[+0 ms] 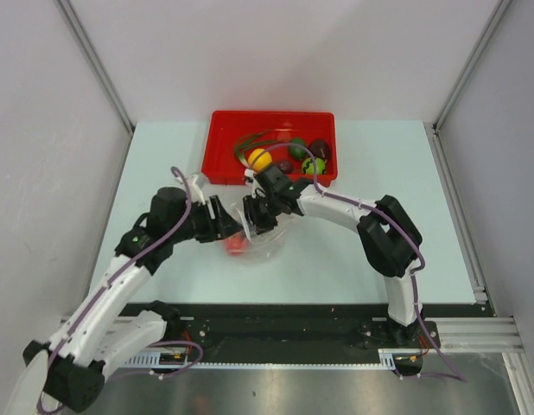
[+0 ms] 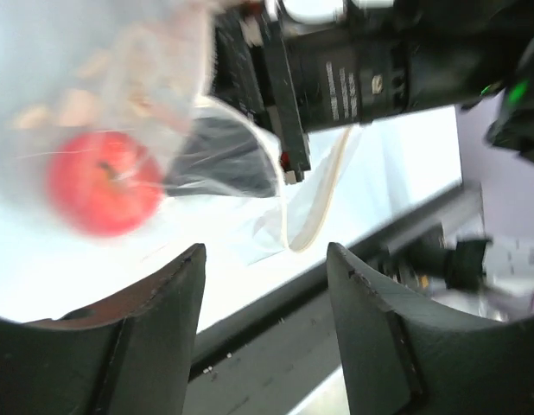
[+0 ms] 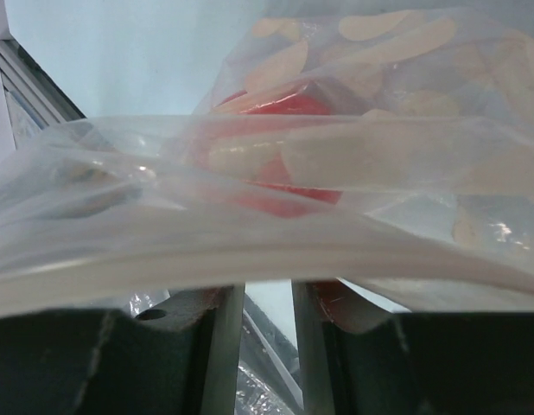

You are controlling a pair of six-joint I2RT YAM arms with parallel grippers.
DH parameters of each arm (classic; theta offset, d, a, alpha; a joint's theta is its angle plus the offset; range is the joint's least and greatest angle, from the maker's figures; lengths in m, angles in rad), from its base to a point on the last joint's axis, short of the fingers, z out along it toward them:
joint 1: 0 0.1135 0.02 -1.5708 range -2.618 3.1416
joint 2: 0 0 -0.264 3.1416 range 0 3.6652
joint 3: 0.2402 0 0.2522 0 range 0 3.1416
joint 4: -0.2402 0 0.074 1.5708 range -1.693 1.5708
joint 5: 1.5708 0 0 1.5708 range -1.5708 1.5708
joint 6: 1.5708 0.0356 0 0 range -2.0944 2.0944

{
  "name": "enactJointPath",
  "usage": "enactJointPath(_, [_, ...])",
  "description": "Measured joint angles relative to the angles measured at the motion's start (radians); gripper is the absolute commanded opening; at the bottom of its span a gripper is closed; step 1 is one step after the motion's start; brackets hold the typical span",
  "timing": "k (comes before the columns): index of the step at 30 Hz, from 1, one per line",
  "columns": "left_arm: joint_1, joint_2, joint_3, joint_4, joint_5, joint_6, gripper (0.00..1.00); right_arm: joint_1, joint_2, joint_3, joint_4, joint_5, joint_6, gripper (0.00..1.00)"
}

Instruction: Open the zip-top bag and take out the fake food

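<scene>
The clear zip-top bag [image 1: 267,246] lies crumpled at mid-table between both grippers. A red ball [image 1: 237,245] of fake food is inside it. My right gripper [image 1: 255,216] is at the bag's mouth. In the right wrist view the whitish zip strip [image 3: 250,251] lies across the tips of the right gripper [image 3: 269,287], with the red ball [image 3: 280,108] beyond; the fingers stand slightly apart with nothing clamped between them. My left gripper [image 1: 225,221] is just left of the bag. In the left wrist view the left gripper [image 2: 265,252] stands open and empty, near the red ball [image 2: 103,183] and zip strip [image 2: 323,207].
A red tray [image 1: 222,164] at the back holds a yellow ball [image 1: 260,159], a green ball [image 1: 313,165], a dark maroon piece [image 1: 320,148] and a green onion [image 1: 258,138]. White walls close off both sides. A black rail [image 1: 284,316] runs along the near edge.
</scene>
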Motion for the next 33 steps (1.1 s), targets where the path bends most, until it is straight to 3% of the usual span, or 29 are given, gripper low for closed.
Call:
enactJointPath(2, [0.000, -0.072, 0.018, -0.054, -0.085, -0.020, 0.52, -0.004, 0.004, 0.000, 0.000, -0.001, -0.003, 0.34])
enactJointPath(6, [0.022, -0.161, 0.024, -0.166, -0.268, -0.085, 0.29, -0.009, 0.006, 0.000, 0.002, -0.002, -0.010, 0.41])
enactJointPath(8, [0.061, -0.150, 0.016, -0.194, -0.314, -0.119, 0.20, -0.013, 0.007, 0.000, 0.004, -0.003, -0.011, 0.44])
enactJointPath(12, [0.180, -0.003, -0.048, -0.188, -0.326, -0.161, 0.14, -0.018, 0.015, 0.000, 0.014, -0.018, -0.018, 0.55])
enactJointPath(20, [0.232, 0.342, -0.092, -0.044, -0.252, -0.166, 0.11, -0.019, 0.053, 0.000, 0.034, -0.047, -0.021, 0.67])
enactJointPath(26, [0.226, 0.480, -0.092, 0.104, -0.171, -0.159, 0.10, -0.019, 0.079, 0.000, 0.050, -0.062, -0.023, 0.80])
enactJointPath(33, [0.178, 0.542, -0.092, 0.171, -0.129, -0.159, 0.10, -0.021, 0.098, 0.000, 0.079, -0.089, -0.021, 0.81])
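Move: Some 5 cm ahead of the open, empty left hand, 5 cm to its left and about 16 cm below lies the bag's left edge. Beside that edge, under the film, is the red tomato, roughly 4 cm ahead, 2 cm left and 16 cm down from the left hand; the right gripper is some 6 cm ahead, 4 cm right and 9 cm lower. From the right hand, at the bag's mouth, the tomato lies about 6 cm left, 2 cm back and 7 cm down. Swinging left about 10 cm after a slight rise, the left hand dives some 16 cm to the bag's left edge, easing forward and back right while its fingers tip downward, turn counter-clockwise and shut, pinching the film beside the tomato. Meanwhile the right hand sinks about 3 cm in the bag's mouth and spreads its fingers wide. ##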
